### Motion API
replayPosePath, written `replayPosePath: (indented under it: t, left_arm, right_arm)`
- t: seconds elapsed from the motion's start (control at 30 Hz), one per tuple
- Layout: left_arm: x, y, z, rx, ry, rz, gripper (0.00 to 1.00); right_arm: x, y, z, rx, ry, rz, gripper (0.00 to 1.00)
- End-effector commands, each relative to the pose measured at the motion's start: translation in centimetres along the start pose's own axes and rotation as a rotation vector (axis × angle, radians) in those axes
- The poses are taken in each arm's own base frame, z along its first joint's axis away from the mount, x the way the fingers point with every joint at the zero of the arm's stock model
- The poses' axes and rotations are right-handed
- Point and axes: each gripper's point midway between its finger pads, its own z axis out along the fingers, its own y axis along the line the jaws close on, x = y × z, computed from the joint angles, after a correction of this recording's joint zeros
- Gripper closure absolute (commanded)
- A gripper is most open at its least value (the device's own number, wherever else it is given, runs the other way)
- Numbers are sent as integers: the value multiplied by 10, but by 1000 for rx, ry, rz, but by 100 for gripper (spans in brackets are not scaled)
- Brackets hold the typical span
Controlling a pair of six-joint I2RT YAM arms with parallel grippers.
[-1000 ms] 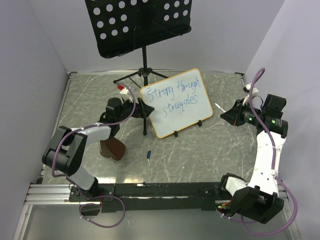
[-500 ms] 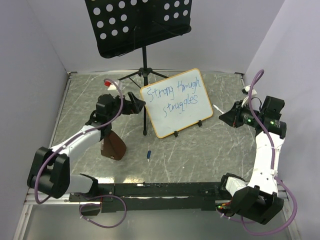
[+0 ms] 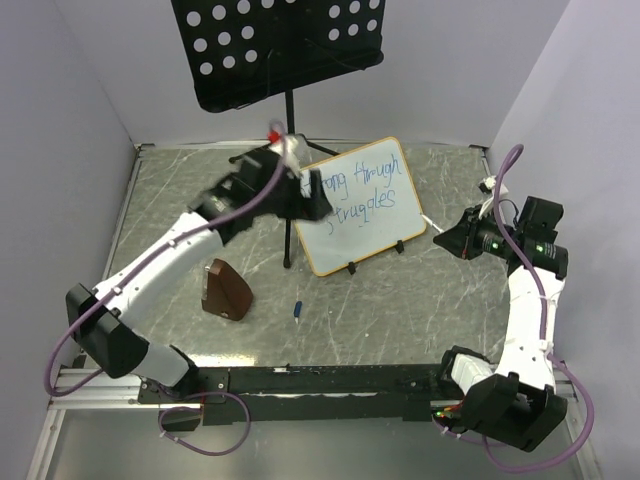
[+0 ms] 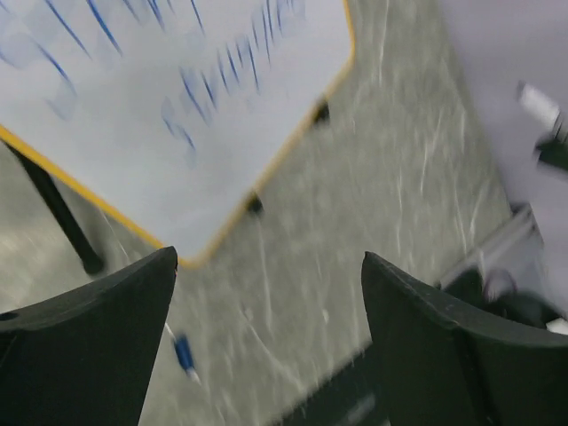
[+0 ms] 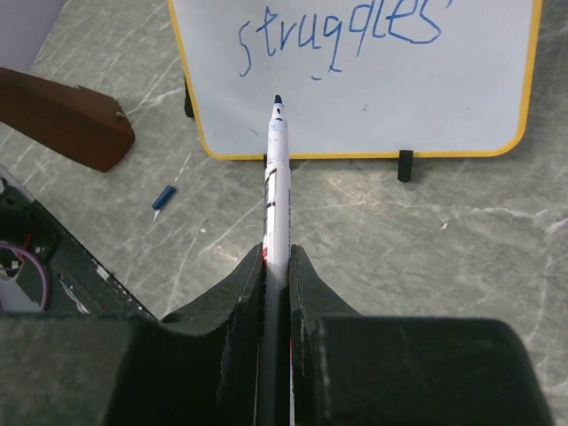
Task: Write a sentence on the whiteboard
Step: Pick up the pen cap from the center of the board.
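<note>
The whiteboard [image 3: 372,215] stands tilted on two black feet at mid-table, with the blue sentence [image 3: 365,192] on it in two lines. My left gripper [image 3: 312,196] hovers open over the board's left end and hides the start of the first word. In the left wrist view, blurred, the board [image 4: 177,115] lies beyond the left gripper [image 4: 269,257], with nothing between the fingers. My right gripper [image 3: 446,238] is right of the board, shut on a white marker [image 5: 277,177]. The marker's blue tip points at the whiteboard [image 5: 382,98] below "struggles" [image 5: 337,31] and stays short of it.
A black perforated music stand [image 3: 275,45] rises behind the board, and its pole [image 3: 289,225] comes down just left of the board. A brown wedge-shaped block [image 3: 225,290] sits front left. A blue marker cap [image 3: 298,309] lies on the table near the board's front corner. Walls close in left and right.
My left arm has swung up and to the right, from the board's left edge to over the board's left end. The right arm has shifted only slightly and keeps hold of the marker.
</note>
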Motion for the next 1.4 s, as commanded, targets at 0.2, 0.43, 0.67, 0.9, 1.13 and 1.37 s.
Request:
replayPosePath:
  t: [0.2, 0.43, 0.67, 0.9, 1.13, 1.37]
  left_arm:
    - [147, 10, -11, -238, 265, -236, 21]
    - [204, 43, 13, -409, 345, -247, 36]
    - [263, 61, 25, -551, 496, -168, 53]
    - [285, 72, 31, -629, 548, -118, 59]
    - [294, 78, 30, -654, 590, -85, 59]
    - [310, 83, 20, -661, 658, -85, 68]
  right_arm:
    - [5, 9, 4, -44, -33, -44, 100]
    - [10, 10, 5, -56, -31, -45, 100]
    - [13, 11, 5, -57, -36, -46, 100]
    - [16, 10, 7, -62, -32, -39, 100]
    - [14, 9, 7, -62, -32, -37, 100]
    - [14, 9, 7, -64, -30, -36, 100]
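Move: Almost straight below the raised left hand, the pen cap lies about 13 cm back, 2 cm left and 29 cm down. From that hand, the whiteboard's middle is roughly 14 cm ahead and 12 cm right, the brown block some 9 cm back and 17 cm left, and the stand's near foot about level and 4 cm left, all well below. From the right hand, the cap is about 6 cm back, 32 cm left and 24 cm down. Plunging some 28 cm, the left hand first swings about 11 cm back towards the robot as it sinks, then drops mostly straight down to the pen cap. Its wrist turns some 50 degrees to point the fingers down while they narrow from nearly wide open to about a third, straddling the cap without a clear pinch. The right hand keeps its pen and eases about 2 cm lower. ##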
